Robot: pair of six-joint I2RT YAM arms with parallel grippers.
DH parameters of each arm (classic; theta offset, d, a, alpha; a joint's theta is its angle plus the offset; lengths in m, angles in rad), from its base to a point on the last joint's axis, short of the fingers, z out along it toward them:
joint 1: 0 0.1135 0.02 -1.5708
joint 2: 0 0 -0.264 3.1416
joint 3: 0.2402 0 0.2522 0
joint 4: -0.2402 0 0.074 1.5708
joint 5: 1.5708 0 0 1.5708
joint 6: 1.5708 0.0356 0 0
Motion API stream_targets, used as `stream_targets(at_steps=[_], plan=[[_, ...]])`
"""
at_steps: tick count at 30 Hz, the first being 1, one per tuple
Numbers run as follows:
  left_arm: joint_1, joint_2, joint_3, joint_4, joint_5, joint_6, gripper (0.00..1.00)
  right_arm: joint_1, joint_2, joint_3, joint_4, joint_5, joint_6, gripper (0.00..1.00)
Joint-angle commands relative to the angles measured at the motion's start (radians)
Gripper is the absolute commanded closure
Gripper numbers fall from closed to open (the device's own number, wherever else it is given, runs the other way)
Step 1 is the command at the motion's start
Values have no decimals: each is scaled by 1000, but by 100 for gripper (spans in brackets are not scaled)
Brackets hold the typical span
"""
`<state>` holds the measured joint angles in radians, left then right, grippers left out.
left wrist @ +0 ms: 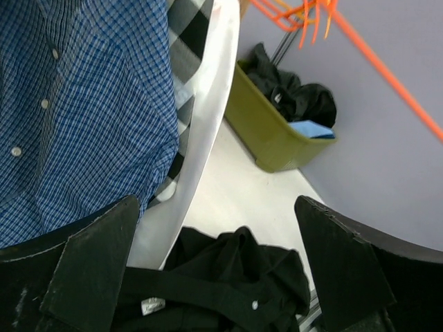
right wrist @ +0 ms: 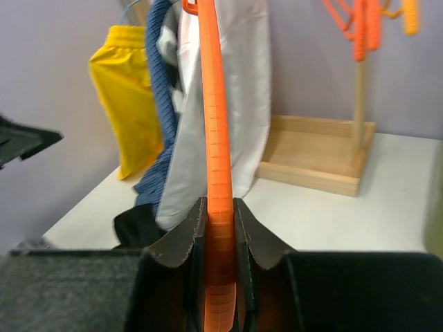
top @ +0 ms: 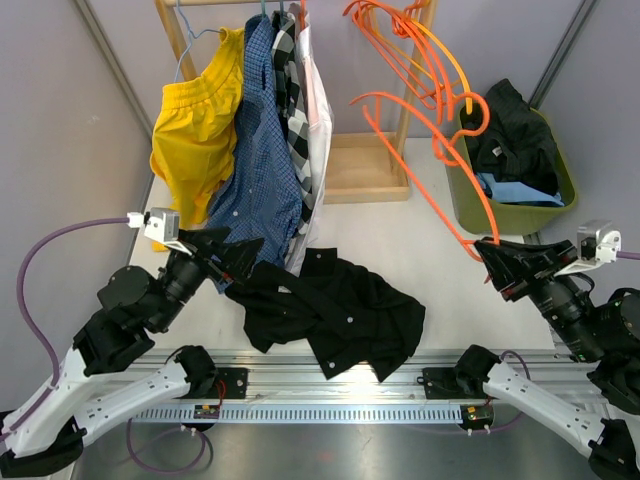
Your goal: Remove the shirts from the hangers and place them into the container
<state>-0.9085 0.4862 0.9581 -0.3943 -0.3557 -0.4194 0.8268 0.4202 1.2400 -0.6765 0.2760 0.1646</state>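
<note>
A black shirt point(top: 330, 315) lies crumpled on the table in front of the arms, off any hanger. My left gripper point(top: 240, 258) hovers open at its left edge, and the left wrist view shows the black shirt point(left wrist: 235, 277) below the wide-apart left gripper point(left wrist: 218, 207). My right gripper point(top: 487, 255) is shut on the lower end of a bare orange hanger point(top: 480, 205), which rises up and to the left beside the olive-green container point(top: 520, 215). In the right wrist view the right gripper point(right wrist: 220, 207) pinches the hanger point(right wrist: 214, 104) tightly. Black and light blue shirts lie inside the container.
On the rack at the back hang a pair of yellow shorts point(top: 195, 130), a dark blue check shirt point(top: 262, 150), a black-and-white check shirt point(top: 293, 100) and a white shirt point(top: 318, 120). Several empty orange hangers point(top: 400, 30) hang at the rack's right end above its wooden base point(top: 365, 170).
</note>
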Motion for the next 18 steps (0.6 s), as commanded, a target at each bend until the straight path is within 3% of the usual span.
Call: stream_targets(at_steps=[1, 4, 13, 15, 18], plan=[[2, 5, -15, 12, -9, -13, 1, 6, 11, 21, 44, 199, -82, 100], [2, 14, -25, 32, 4, -7, 1, 6, 126, 50, 40, 238, -93, 100], [2, -4, -47, 71, 34, -5, 1, -6, 472, 145, 202, 148, -158, 100], [2, -17, -58, 80, 41, -9, 1, -67, 543, 183, 235, 99, -157, 100], [2, -29, -68, 86, 47, -10, 1, -243, 629, 225, 267, -137, -117, 100]])
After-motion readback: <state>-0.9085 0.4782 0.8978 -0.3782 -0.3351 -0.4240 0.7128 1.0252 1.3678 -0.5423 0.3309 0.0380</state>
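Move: The right hand grips the emptied orange hanger; the rail with the other orange hangers lies about 36 cm ahead, 10 cm left and 12 cm above. The container stands some 32 cm ahead, 16 cm right and 35 cm lower. The pink-white shirt hangs roughly 35 cm ahead, 22 cm left and 5 cm below. From the left hand, those hangers' rail is about 31 cm ahead, 26 cm right, 17 cm up. Right hand, still gripping the hanger, swings forward 15 cm towards the rail, bearing left and sinking about 5 cm. ##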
